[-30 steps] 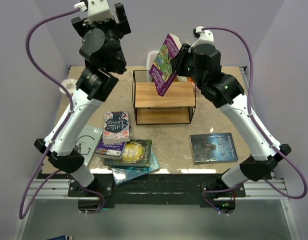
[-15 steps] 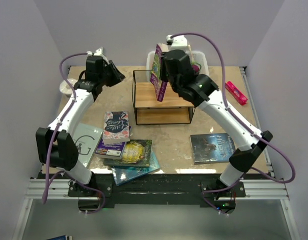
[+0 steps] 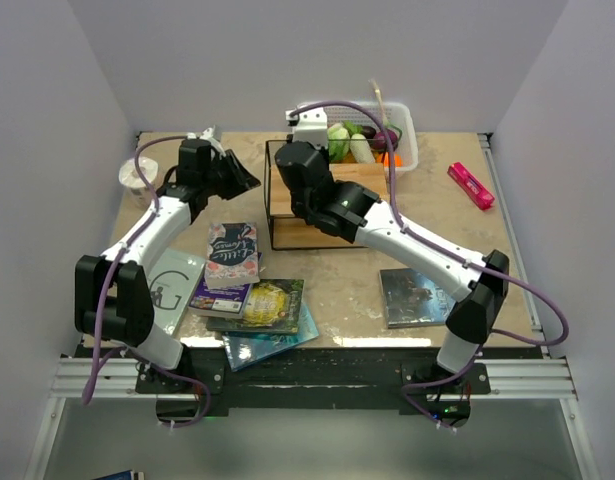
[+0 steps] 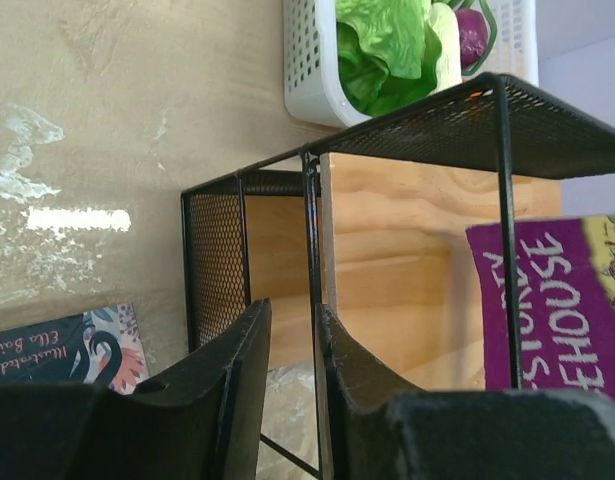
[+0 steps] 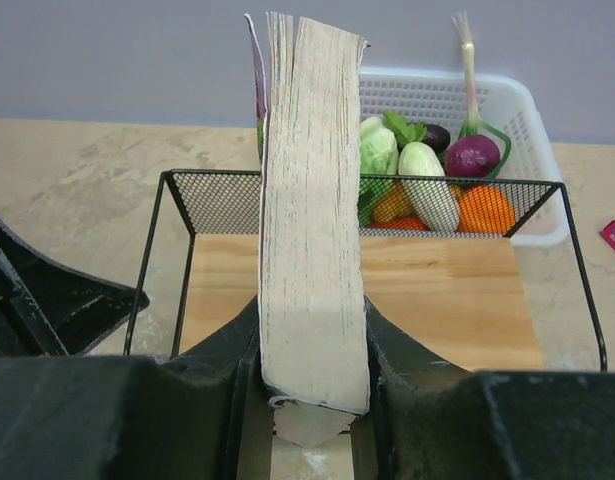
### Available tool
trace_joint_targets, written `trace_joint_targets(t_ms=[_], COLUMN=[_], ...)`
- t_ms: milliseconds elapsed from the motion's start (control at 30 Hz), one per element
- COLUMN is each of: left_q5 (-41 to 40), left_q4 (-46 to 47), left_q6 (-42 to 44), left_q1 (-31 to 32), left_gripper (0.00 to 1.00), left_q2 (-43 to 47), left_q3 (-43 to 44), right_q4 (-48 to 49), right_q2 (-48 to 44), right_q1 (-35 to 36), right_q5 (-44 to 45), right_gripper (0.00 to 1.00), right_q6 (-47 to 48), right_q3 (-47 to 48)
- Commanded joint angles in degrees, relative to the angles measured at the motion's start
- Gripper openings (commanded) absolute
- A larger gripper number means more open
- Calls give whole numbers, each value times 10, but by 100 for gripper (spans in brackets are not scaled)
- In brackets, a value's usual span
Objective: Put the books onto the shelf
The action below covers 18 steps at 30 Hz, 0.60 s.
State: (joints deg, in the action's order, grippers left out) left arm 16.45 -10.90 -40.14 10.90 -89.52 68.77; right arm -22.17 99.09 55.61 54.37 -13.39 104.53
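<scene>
My right gripper is shut on a thick paperback, holding it upright with its cream page edges toward the camera. The book stands over the shelf, low between the wire sides. The left wrist view shows its purple cover inside the shelf. In the top view the right wrist hides this book. My left gripper is at the shelf's left side. Its jaws are drawn close together around a black corner post. More books lie stacked at the front left, and a dark one lies at the front right.
A white basket of vegetables stands right behind the shelf. A pink oblong object lies at the back right. A pale round item sits at the far left edge. The right forearm stretches diagonally across the table's middle.
The right arm swung left and lowered the purple book from above the shelf down into it. The left arm dropped to the shelf's left side and its jaws closed.
</scene>
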Motion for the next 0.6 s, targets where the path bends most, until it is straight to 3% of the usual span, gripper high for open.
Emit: trace_joint_targets(t_ms=[0,200,567], left_q5=[44,54,78], left_q4=[39,58,80], left_q6=[-11,-13,-30], left_q1=[-3,-3,-2], left_gripper=[29,29,30], left_q2=[20,35,31], left_q3=[-22,-58,-71], right_q4=[167,268,262], right_q2=[11,49,101], right_q1=[23,43,54], right_q5=[78,86,77], right_gripper=[0,0,0], right_q6=[31,77,50], right_q3=[3,-1,17])
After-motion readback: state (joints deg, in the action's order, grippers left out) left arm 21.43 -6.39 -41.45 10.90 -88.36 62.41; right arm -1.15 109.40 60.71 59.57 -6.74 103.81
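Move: My right hand holds the purple book upright. The left end of the shelf's upper board, where the book goes, lies about 7 cm to the left, 4 cm ahead and some 17 cm below. The vegetable basket stands about 24 cm ahead and 7 cm to the right, 30 cm down. From my empty left hand, that board end is about 7 cm to the right, level fore and aft, about 3 cm lower. I carry the pinched purple book about 7 cm left along the shelf, towards the upper board's left end, sinking about 3 cm and tipping my right fingers up some 5 degrees. My grip stays as it is. Meanwhile my left hand eases 2 cm back and about as far down beside the shelf, fingers still nearly shut and empty. ##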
